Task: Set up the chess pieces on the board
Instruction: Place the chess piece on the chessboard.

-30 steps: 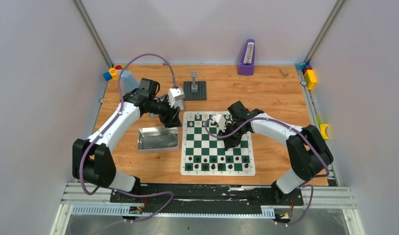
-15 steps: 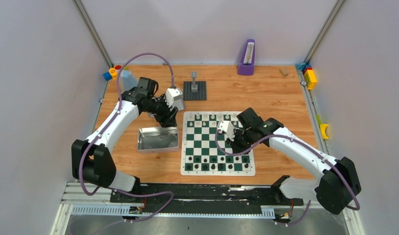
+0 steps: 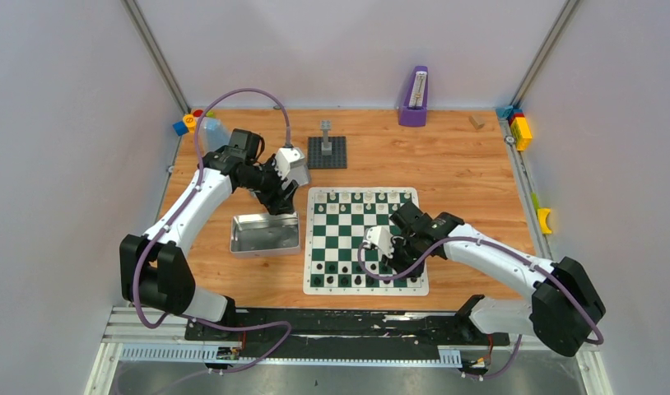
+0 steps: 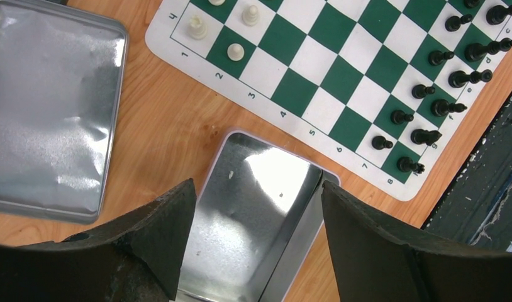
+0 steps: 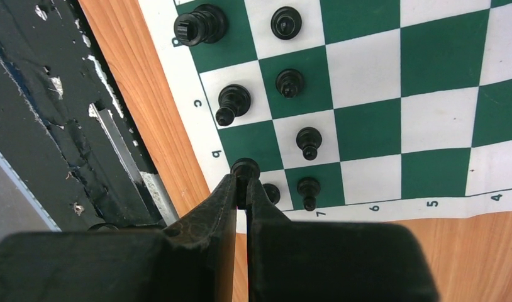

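Note:
The green and white board [image 3: 365, 247] lies at the table's middle. Cream-white pieces [image 3: 360, 197] stand along its far edge and black pieces [image 3: 356, 278] on its two near rows. My right gripper [image 3: 396, 261] is over the board's near right part. In the right wrist view it [image 5: 244, 185] is shut on a black piece [image 5: 244, 168], held over the board's [image 5: 423, 119] edge by the letter b. My left gripper [image 3: 284, 202] hangs open and empty over the silver tin [image 3: 266, 233], also in the left wrist view [image 4: 256, 189].
A flat silver lid [image 4: 49, 113] lies beside the tin [image 4: 260, 214]. A grey brick tower on a dark baseplate [image 3: 327, 151] stands behind the board. A purple object [image 3: 414, 97], a small wooden block [image 3: 476, 122] and coloured bricks [image 3: 521, 130] sit at the back.
My right arm has swung from the board's middle towards its near right rows, gripper shut. My left gripper has shifted slightly left, over the tin.

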{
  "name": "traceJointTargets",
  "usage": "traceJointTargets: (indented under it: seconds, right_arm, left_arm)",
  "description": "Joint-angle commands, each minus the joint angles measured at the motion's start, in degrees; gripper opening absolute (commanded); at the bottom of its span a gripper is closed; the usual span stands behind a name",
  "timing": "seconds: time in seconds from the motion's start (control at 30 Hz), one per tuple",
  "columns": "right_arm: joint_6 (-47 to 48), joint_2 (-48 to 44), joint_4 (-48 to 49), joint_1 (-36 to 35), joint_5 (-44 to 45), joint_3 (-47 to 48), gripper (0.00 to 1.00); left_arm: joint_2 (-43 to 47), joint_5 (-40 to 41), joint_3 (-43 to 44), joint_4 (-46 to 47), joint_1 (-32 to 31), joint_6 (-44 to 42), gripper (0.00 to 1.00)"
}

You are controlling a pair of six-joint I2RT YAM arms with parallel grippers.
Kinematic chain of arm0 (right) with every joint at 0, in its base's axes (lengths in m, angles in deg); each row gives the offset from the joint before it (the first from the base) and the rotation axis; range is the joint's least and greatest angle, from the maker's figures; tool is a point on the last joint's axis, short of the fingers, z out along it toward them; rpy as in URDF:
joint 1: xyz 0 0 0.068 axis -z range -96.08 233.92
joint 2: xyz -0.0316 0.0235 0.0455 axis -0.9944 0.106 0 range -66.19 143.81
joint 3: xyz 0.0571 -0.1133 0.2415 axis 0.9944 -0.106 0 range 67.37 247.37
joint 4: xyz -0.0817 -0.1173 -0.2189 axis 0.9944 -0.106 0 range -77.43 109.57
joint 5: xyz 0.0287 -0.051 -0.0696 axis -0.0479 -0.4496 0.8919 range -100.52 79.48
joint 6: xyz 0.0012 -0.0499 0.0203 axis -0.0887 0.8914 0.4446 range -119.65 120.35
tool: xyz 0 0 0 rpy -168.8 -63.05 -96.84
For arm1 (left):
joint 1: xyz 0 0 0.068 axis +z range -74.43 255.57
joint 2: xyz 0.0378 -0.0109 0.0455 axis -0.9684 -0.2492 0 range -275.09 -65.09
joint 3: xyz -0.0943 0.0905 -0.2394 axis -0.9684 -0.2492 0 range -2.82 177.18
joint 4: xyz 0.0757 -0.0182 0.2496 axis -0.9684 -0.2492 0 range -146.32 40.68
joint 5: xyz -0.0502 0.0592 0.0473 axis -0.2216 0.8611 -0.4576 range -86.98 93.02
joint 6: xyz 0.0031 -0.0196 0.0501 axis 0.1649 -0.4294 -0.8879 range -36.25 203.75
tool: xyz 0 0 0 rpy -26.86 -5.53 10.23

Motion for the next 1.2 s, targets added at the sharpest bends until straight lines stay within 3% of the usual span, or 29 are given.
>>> traceJointTargets:
  seconds: [0.0,0.03,0.1,0.83,0.93,1.17]
  right_arm:
    - [-1.21,1.1,3.71,-0.97,1.47,-0.58,0.01]
    - [-1.43,1.35,4.16,-1.12,1.49,-0.7,0.01]
    - [-1.87,1.88,5.03,-1.45,1.54,-0.88,0.01]
    - [-3.17,3.19,6.93,-2.82,2.56,-3.01,0.04]
    - [-3.35,3.37,6.95,-2.91,2.61,-3.1,0.1]
    - [-4.1,1.82,6.87,-3.0,3.74,-2.65,0.44]
  left_arm:
    - [-0.04,-0.35,1.47,0.4,0.42,-0.31,0.83]
    - [0.01,-0.41,1.48,0.42,0.43,-0.31,0.93]
    - [-0.02,-0.56,1.41,0.62,0.47,-0.32,0.99]
    - [0.77,-0.77,1.19,0.8,0.4,0.05,1.0]
    - [0.76,-0.7,1.12,0.8,0.44,0.04,1.0]
    - [1.05,-0.48,0.95,0.65,0.44,-0.08,1.0]
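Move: The black knight is already pinched in the right hand's shut fingers; its place, the empty b8 square, is directly below, about 5 cm under the hand point. From that square, the a8 rook stands about 4 cm to the right, the c8 bishop 4 cm to the left, and the b7 pawn 4 cm farther out. From the left hand, b8 lies roughly 29 cm to the right, 16 cm back and 15 cm down. Almost straight down, easing to a stop after about 2 cm, the right hand lowers the held knight onto b8 between rook and bishop, its wrist nearly unchanged. It then stays there and spreads its fingers to about a third open, letting go of the knight. The left hand keeps its place over by the tray and finishes opening its fingers. ##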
